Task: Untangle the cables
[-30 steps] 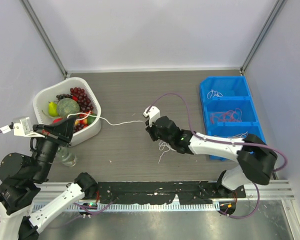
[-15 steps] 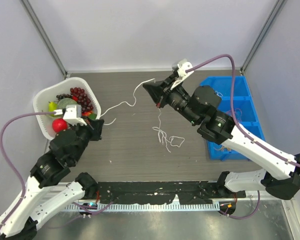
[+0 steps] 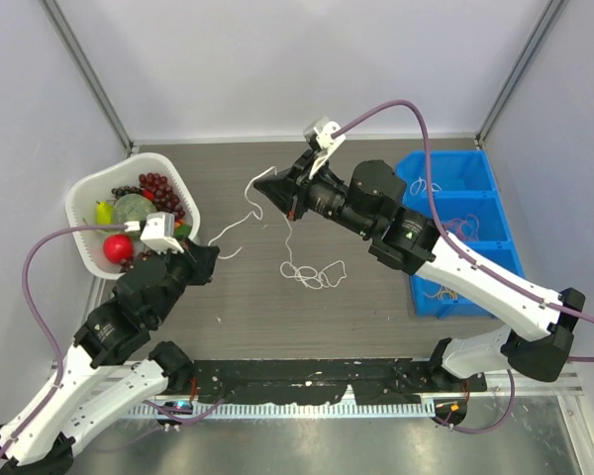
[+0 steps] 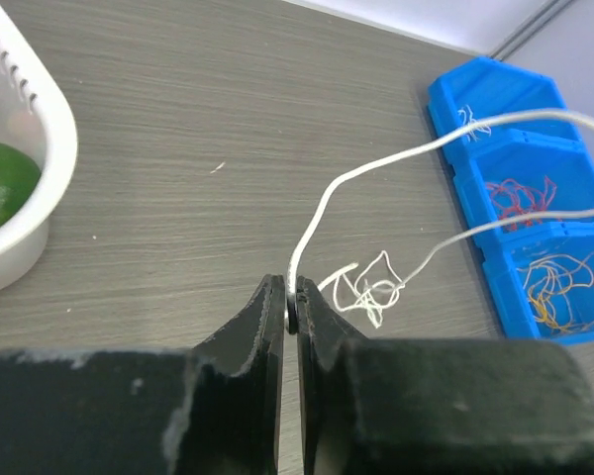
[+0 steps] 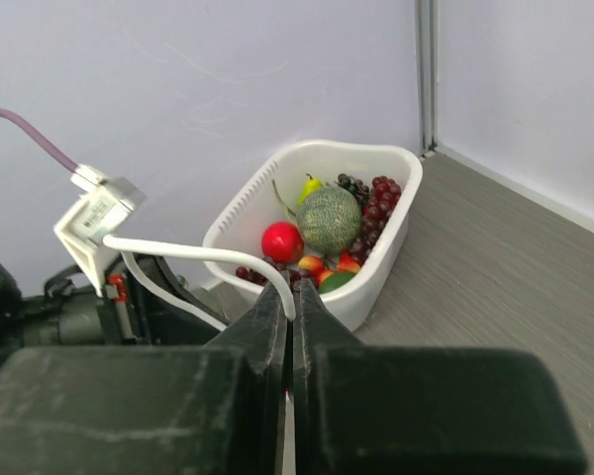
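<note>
A thin white cord [image 3: 240,224] runs slack between my two grippers. My left gripper [image 3: 213,255] is shut on one end of it, as the left wrist view shows [image 4: 293,297]. My right gripper [image 3: 261,185] is raised above the table and shut on the same cord [image 5: 289,297]. From it a strand hangs down to a loose white tangle [image 3: 310,273] on the table, which also shows in the left wrist view [image 4: 371,292]. Red cords [image 3: 453,230], white cords [image 3: 426,185] and yellowish cords [image 4: 554,287] lie in the blue bin.
A blue three-compartment bin [image 3: 404,198] stands at the right. A white basket [image 3: 89,188] of fruit stands at the left, close beside my left arm; it also shows in the right wrist view [image 5: 381,252]. Walls close off the back and sides.
My right gripper has swung up and then left with the cord, dragging the tangle leftward. My left arm has moved right toward the table's middle, and the cord between the grippers has gone slack.
</note>
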Tool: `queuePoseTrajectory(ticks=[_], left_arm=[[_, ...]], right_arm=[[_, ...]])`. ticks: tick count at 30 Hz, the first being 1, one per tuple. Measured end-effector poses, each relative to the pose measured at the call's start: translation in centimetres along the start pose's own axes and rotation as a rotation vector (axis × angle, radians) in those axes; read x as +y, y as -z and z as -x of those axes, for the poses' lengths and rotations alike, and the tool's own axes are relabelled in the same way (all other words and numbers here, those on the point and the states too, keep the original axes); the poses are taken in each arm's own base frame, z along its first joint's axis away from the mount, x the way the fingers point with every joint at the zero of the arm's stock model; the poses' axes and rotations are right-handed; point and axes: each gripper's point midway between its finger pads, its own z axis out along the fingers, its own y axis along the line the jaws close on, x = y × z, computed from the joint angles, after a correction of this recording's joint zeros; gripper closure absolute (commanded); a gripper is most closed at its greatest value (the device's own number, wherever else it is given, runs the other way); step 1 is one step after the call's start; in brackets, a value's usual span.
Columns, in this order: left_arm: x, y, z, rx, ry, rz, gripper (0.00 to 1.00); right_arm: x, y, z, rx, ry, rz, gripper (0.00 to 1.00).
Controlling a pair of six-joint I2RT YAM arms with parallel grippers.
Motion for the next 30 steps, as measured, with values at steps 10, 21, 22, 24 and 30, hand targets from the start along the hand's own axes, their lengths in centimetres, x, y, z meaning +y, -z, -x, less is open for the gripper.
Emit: queuePoseTrajectory(ticks=[10,21,22,24,30], left_arm=[[-2.4,-0.8,-2.2,0.093,-0.041,-0.130,0.08],[-9.8,0.4,2.2,-0.067,-0.128,-0.502,0.00],[-10.5,0.1,2.3,-0.062,-0.135,-0.527,0.00],[-12.0,-0.8,2.0,-0.046,-0.142,-0.576,0.00],[-14.1,-2.4,0.7,0.003,-0.146,-0.659,0.00]], right_arm=[[1.0,-0.1,1.4,-0.014,-0.035,0.032,0.99],[1.9,-1.0,0.0,0.050,-0.104,0.077,0.99],[2.1,-1.0,-0.1,0.054,-0.110,0.082,1.00],[2.2,-1.0,-0.3,0.061,-0.123,0.090,0.99],[2.8,-0.9,-0.5,0.069,-0.153,0.114,0.99]])
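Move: From the left gripper, still shut on the white cable's end, the cable's stretch hanging under the right gripper is some 15 cm to the right, 7 cm higher and 1 cm ahead. Its loose coils lie on the table roughly 6 cm ahead, 21 cm right and 27 cm below; the fruit basket is about 17 cm ahead, 23 cm left and 20 cm lower. That hanging stretch is around 9 cm below the right gripper, 2 cm back and 2 cm to its right. Rightward, about 13 cm, the left hand travels towards the cable hanging under the right gripper, opening wide and letting go of the end; it dips a little, then rises to finish some 6 cm higher, swinging clockwise about 35 degrees and tipping its fingers up. The right hand keeps its pinch and eases 2–3 cm left and back. ##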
